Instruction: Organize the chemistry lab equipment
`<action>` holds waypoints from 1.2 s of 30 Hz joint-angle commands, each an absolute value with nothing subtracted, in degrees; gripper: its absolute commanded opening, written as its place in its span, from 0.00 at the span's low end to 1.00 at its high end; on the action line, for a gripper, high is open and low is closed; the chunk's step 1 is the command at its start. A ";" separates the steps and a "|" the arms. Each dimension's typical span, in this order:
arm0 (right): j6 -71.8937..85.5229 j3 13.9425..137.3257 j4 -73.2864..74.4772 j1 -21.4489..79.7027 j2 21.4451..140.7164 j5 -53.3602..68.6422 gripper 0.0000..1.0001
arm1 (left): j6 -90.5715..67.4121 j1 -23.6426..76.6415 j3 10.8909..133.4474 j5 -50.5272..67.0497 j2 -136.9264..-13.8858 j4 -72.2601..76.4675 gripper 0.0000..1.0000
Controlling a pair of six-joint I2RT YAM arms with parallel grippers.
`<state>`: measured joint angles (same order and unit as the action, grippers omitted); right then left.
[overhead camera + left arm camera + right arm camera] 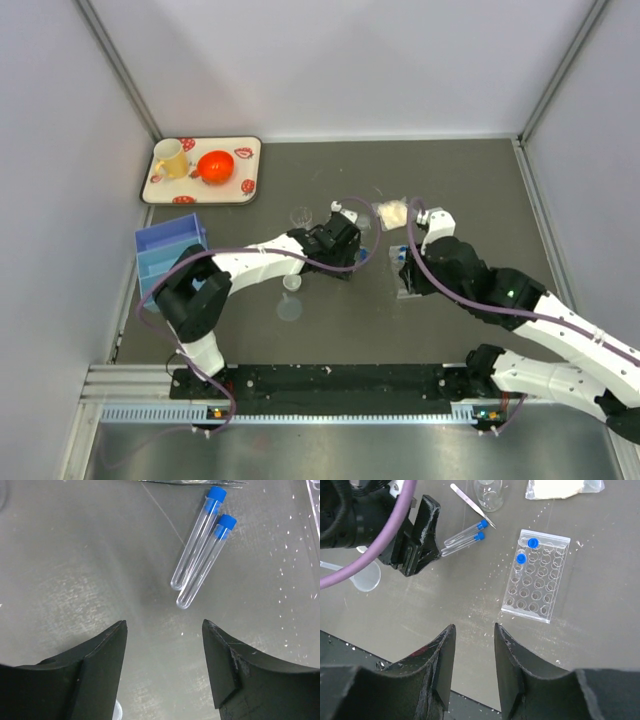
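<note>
Two blue-capped tubes (200, 555) lie side by side on the dark table, just ahead of my left gripper (165, 625). That gripper is open, with only bare table between its fingers. The right wrist view shows the same tubes (463, 538) beside the left gripper's black fingers (417, 537). A clear gridded tube rack (535, 577) stands to their right, with two blue-capped tubes (527, 550) upright in its far left holes. My right gripper (474, 627) hangs above the table near the rack, open a little, with nothing in it.
A thin rod (472, 505), a clear flask (490, 492) and a plastic bag (560, 487) lie beyond the tubes. A funnel (365, 575) is at the left. A tray (245, 150) holds a yellow mug (172, 160) and an orange-red bowl (215, 166). A blue bin (168, 248) stands at the left edge.
</note>
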<state>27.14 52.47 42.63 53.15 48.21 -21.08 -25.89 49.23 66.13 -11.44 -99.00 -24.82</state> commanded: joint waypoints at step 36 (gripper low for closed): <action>27.86 49.22 45.61 53.70 44.12 -22.76 0.35 | -28.12 50.62 68.03 -6.59 -107.76 -17.75 0.34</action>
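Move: The blue-capped tube nearer the rack lies about 3 cm ahead of the left hand, 5 cm to its right and 4 cm below. Its twin lies alongside, 1 cm farther out and 1 cm more to the left. The tweezers lie about 8 cm ahead of the left hand and 3 cm right; the tube rack is roughly 17 cm right and 2 cm ahead. From the right hand, the tube is about 11 cm ahead, 9 cm left and 19 cm below. The rounded lower end of the nearer-rack tube is what the left hand closes in on: it slides about 4 cm right while sinking some 3.5 cm, most of this early, its fingers narrowing from wide to roughly a third open around that end, without shutting. The right hand, holding nothing, eases some 3 cm right and down, slightly back. ##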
